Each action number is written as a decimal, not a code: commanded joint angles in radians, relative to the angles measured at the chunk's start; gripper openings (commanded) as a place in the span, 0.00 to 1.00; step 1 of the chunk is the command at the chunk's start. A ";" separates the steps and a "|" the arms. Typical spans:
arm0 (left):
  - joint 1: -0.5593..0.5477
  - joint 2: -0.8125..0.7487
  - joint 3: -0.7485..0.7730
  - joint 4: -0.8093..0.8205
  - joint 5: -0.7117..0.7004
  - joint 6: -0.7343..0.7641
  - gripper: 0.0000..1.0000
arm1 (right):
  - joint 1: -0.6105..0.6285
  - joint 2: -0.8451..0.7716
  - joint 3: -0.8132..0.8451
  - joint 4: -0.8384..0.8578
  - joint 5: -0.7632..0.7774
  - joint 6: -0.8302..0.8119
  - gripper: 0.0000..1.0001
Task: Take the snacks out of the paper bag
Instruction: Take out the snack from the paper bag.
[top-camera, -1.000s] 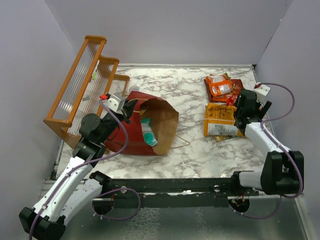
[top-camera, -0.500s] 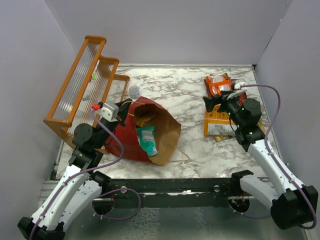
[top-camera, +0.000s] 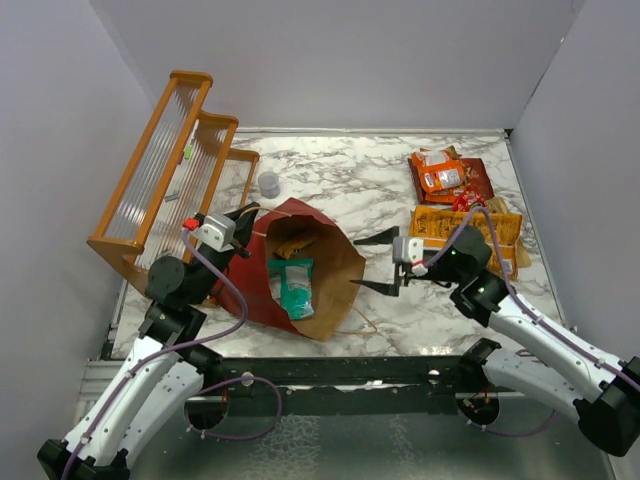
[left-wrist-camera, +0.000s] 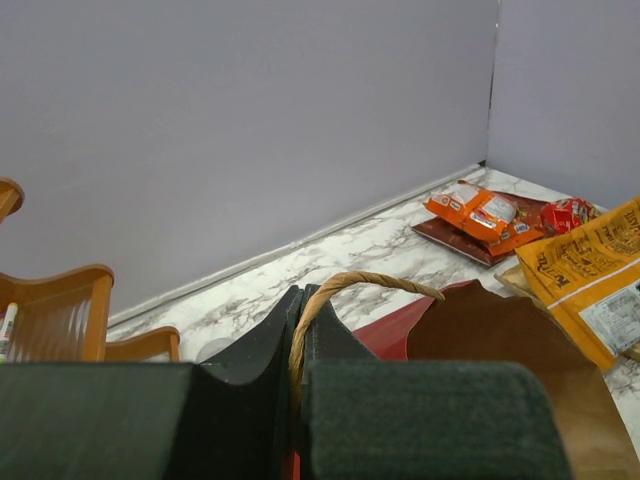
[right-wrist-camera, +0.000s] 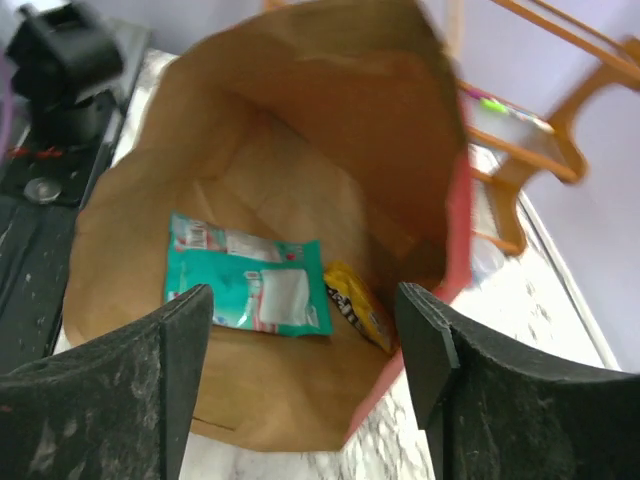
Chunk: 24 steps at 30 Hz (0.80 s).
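The paper bag (top-camera: 255, 290) lies on its side, its brown mouth facing right. My left gripper (top-camera: 248, 222) is shut on its twine handle (left-wrist-camera: 360, 280), holding the upper lip up. Inside lie a teal packet (right-wrist-camera: 245, 285) and a yellow packet (right-wrist-camera: 358, 305); the teal packet (top-camera: 293, 285) also shows from above. My right gripper (top-camera: 378, 262) hangs open and empty just outside the bag mouth, pointing in. On the table at right lie the orange packet (top-camera: 440, 177) on the dark red Doritos bag (top-camera: 478, 180), a small red packet (top-camera: 462, 202) and the large orange-yellow chip bag (top-camera: 470, 235).
An orange wooden rack (top-camera: 170, 170) leans at the back left, close behind the bag. A small clear cup (top-camera: 268, 183) stands on the marble beside it. Grey walls close in the back and both sides. A black rail (top-camera: 330, 370) runs along the near edge.
My right arm has swung left from the snack pile to the bag mouth, empty. My left gripper has kept the handle and the bag mouth has tipped further open.
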 joint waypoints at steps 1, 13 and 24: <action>0.003 -0.056 -0.040 0.056 -0.058 0.008 0.00 | 0.144 0.070 0.049 -0.117 -0.053 -0.351 0.72; 0.002 -0.111 -0.089 0.075 -0.007 -0.021 0.00 | 0.390 0.449 0.175 -0.215 0.350 -0.628 0.74; 0.004 -0.052 -0.074 0.088 0.033 -0.019 0.00 | 0.475 0.552 0.152 -0.227 0.405 -0.711 0.77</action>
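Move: Left of the right hand's open fingers, the teal snack lies inside the tipped bag, about 15 cm away, 4 cm back and roughly 19 cm lower; the smaller yellow snack in the bag is some 10 cm forward of it at about the same height. The bag's middle is about 16 cm left of the right hand and 16 cm below. From the left hand, the teal snack sits around 10 cm back, 8 cm right and 28 cm down. Sweeping left and a little back, then plunging into the bag's mouth, the right hand sinks about 16 cm and goes some 9 cm left towards the teal snack, its fingers staying open and tilting down over 30 degrees. The left hand keeps the rope handle pinched, easing back and left and partly returning as it sinks slightly. ##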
